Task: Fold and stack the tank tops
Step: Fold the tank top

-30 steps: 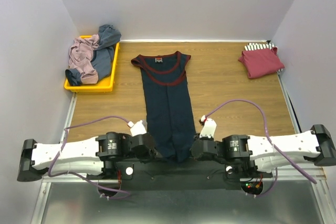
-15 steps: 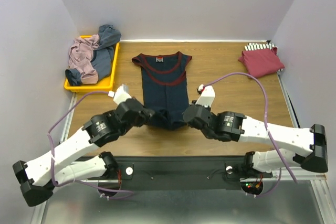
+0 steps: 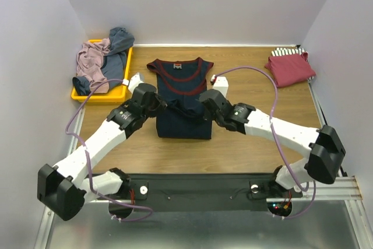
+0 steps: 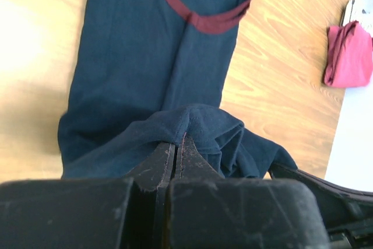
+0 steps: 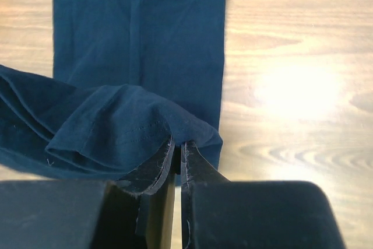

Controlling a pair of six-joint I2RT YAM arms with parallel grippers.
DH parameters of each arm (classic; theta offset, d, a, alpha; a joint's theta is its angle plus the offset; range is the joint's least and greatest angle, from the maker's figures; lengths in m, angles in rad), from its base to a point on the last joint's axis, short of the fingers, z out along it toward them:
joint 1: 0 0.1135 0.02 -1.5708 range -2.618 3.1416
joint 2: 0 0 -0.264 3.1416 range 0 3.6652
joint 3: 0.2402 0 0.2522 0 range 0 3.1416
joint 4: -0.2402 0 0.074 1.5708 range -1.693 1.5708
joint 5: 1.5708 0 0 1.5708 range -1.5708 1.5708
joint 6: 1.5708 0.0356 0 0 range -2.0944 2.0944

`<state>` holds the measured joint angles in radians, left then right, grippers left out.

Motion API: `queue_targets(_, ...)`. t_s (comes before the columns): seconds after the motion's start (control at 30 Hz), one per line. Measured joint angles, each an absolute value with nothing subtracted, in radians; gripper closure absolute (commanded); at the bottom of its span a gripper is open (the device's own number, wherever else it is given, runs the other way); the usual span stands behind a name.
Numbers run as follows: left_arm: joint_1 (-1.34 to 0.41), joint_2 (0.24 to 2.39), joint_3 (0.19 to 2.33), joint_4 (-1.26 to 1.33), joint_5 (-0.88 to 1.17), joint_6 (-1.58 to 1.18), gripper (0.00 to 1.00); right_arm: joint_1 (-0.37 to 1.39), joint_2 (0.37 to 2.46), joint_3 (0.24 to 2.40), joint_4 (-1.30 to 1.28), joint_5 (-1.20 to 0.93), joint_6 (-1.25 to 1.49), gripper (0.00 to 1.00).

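Observation:
A navy tank top with maroon trim [image 3: 182,86] lies lengthwise in the middle of the table, its neck at the far end. Its bottom hem is lifted and carried over the body, so the lower half lies doubled. My left gripper [image 3: 165,104] is shut on the hem's left corner [image 4: 192,123]. My right gripper [image 3: 201,107] is shut on the right corner [image 5: 186,129]. A folded dark red tank top [image 3: 289,68] rests on a striped one [image 3: 287,52] at the far right. Mauve [image 3: 91,64] and grey-blue [image 3: 118,48] tops lie heaped at the far left.
A yellow plastic tray [image 3: 99,95] at the far left holds the heaped tops. White walls close in the table on three sides. Purple cables [image 3: 256,71] loop above both arms. Bare wood [image 3: 256,144] shows on the table.
Both grippers have carried the navy top's bottom hem from the near edge toward its neck. The arms have stretched out and the top is now about two-thirds as long.

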<state>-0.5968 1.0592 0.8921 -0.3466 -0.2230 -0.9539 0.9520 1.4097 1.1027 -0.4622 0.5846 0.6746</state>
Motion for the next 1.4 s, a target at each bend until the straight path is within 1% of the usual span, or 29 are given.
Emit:
queue_targets(0.23, -0.528, 1.209, 0.899, -0.213, -0.154, -0.907, 1.00, 0.839, 1.550, 1.160, -0.365, 0.476, 0.607, 0.99)
queue_targets(0.57, -0.418, 1.534, 0.900, 0.006, -0.018, -0.853, 1.00, 0.702, 1.810, 1.216, -0.250, 0.324, 0.580, 0.99)
queue_targets(0.67, -0.390, 1.593, 0.907, 0.033, 0.015, -0.843, 1.00, 0.670, 1.861, 1.216, -0.237, 0.296, 0.579, 0.99)
queue_targets(0.9, -0.378, 1.621, 0.954, 0.072, 0.050, -0.828, 1.00, 0.647, 1.879, 1.249, -0.222, 0.270, 0.575, 0.99)
queue_targets(1.4, -0.351, 1.620, 0.956, 0.088, 0.060, -0.828, 1.00, 0.647, 1.878, 1.327, -0.208, 0.250, 0.567, 0.99)
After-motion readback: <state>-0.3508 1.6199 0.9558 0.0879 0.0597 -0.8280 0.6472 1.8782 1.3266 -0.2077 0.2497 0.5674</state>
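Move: Both my hands hold the folded-narrow tank top's hem in the air. From my left hand, the lower neckline point lies about 14 cm ahead, 7 cm right and some 14 cm down; from my right hand, about 15 cm ahead, 9 cm left and 11 cm down. The neck label is roughly 12 cm beyond that point and 3 cm left of it. The bottom fold's middle lies some 20 cm back from the point, level with it sideways. I carry the hem forward about 12 cm with both hands, soon sinking roughly 12 cm on the way, to lay it over the body towards the lower neckline. My fingertips tip down some 10 degrees as they sink. Then I ease back up, 2 cm on the left and 4 on the right, still creeping forward, both fingers keeping their pinch. ##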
